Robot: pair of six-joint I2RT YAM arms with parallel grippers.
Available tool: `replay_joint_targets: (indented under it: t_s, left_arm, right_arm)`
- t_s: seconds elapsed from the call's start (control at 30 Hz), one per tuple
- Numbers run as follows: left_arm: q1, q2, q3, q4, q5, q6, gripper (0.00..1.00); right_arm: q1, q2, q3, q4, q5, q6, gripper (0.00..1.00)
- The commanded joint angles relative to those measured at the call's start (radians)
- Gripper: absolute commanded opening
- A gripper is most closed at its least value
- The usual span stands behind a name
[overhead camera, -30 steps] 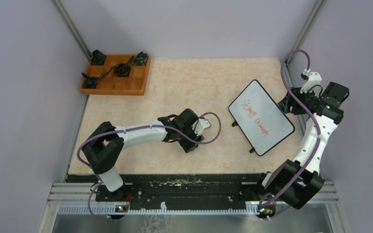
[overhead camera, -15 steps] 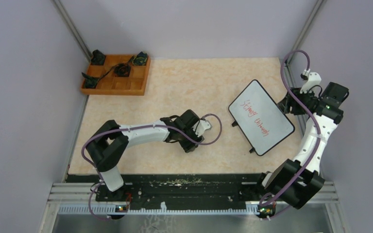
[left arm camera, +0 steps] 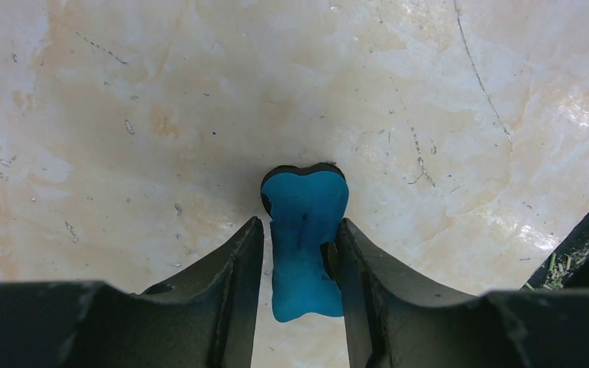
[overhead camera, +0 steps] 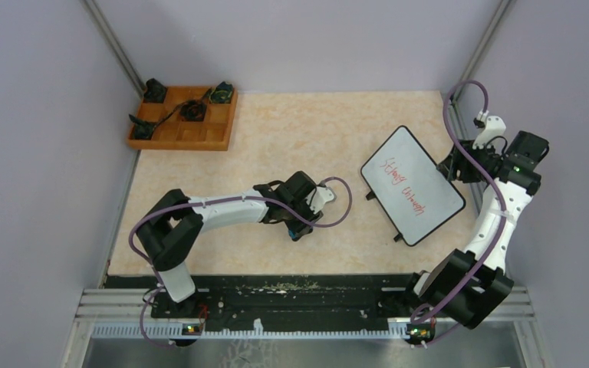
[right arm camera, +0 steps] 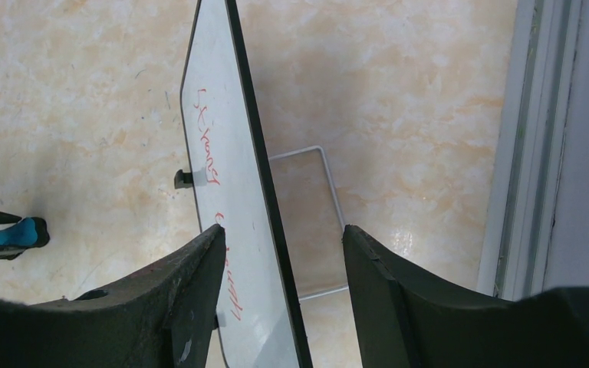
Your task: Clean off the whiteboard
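The whiteboard [overhead camera: 412, 184] stands tilted on the right of the table with red handwriting on its face [right arm camera: 230, 192]. My right gripper [overhead camera: 452, 165] is open astride its far edge [right arm camera: 284, 230], one finger on each side, neither touching. A small blue eraser [left arm camera: 307, 230] lies on the table at centre [overhead camera: 295, 228]. My left gripper [left arm camera: 299, 222] is low over it with the jaws narrow around it. The right finger touches the eraser and a thin gap shows at the left finger.
A wooden tray [overhead camera: 184, 126] with black cabled parts sits at the back left. A wire stand [right arm camera: 330, 199] props the whiteboard from behind. An aluminium frame post [right arm camera: 529, 153] and the wall are close on the right. The eraser also shows at the left edge of the right wrist view [right arm camera: 11, 234].
My left gripper's jaws have narrowed around the blue eraser and the wrist has settled a little lower. The right arm and the whiteboard have barely moved.
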Motion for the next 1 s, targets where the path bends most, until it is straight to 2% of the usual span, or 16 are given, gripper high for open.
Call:
replay_joint_targets:
  t_s: [0.0,0.7,0.77,0.97]
  left_arm:
    - [-0.005,0.001,0.02,0.013,-0.01,0.003,0.46]
    - [-0.005,0.022,0.012,-0.008,-0.013,-0.008,0.43]
    - [-0.006,0.024,0.012,-0.008,-0.011,-0.011,0.39]
    - [-0.006,0.016,0.012,0.007,-0.015,-0.024,0.14]
  right_arm:
    - [-0.002,-0.01,0.001,0.027,-0.022,-0.016,0.58]
    - [-0.003,-0.009,-0.001,0.03,-0.028,-0.01,0.58]
    - [-0.003,-0.011,-0.002,0.03,-0.026,-0.01,0.58]
    - [-0.003,-0.014,-0.007,0.029,-0.022,-0.011,0.58]
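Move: The eraser lies right beneath and between my left fingertips, its middle about 1 cm lower, level with them ahead and sideways. From that hand the whiteboard stands some 27 cm to the right, about 10 cm farther out and roughly 6 cm higher; its nearer black foot is about 18 cm right and 8 cm ahead. From my right hand, the eraser is about 38 cm left, 8 cm back and 20 cm down. My left hand stays over the eraser, easing down only about half a centimetre with barely any turn. Late on, I close its fingers from nearly half open to about a quarter, pinching the eraser at its narrow waist from both sides. ##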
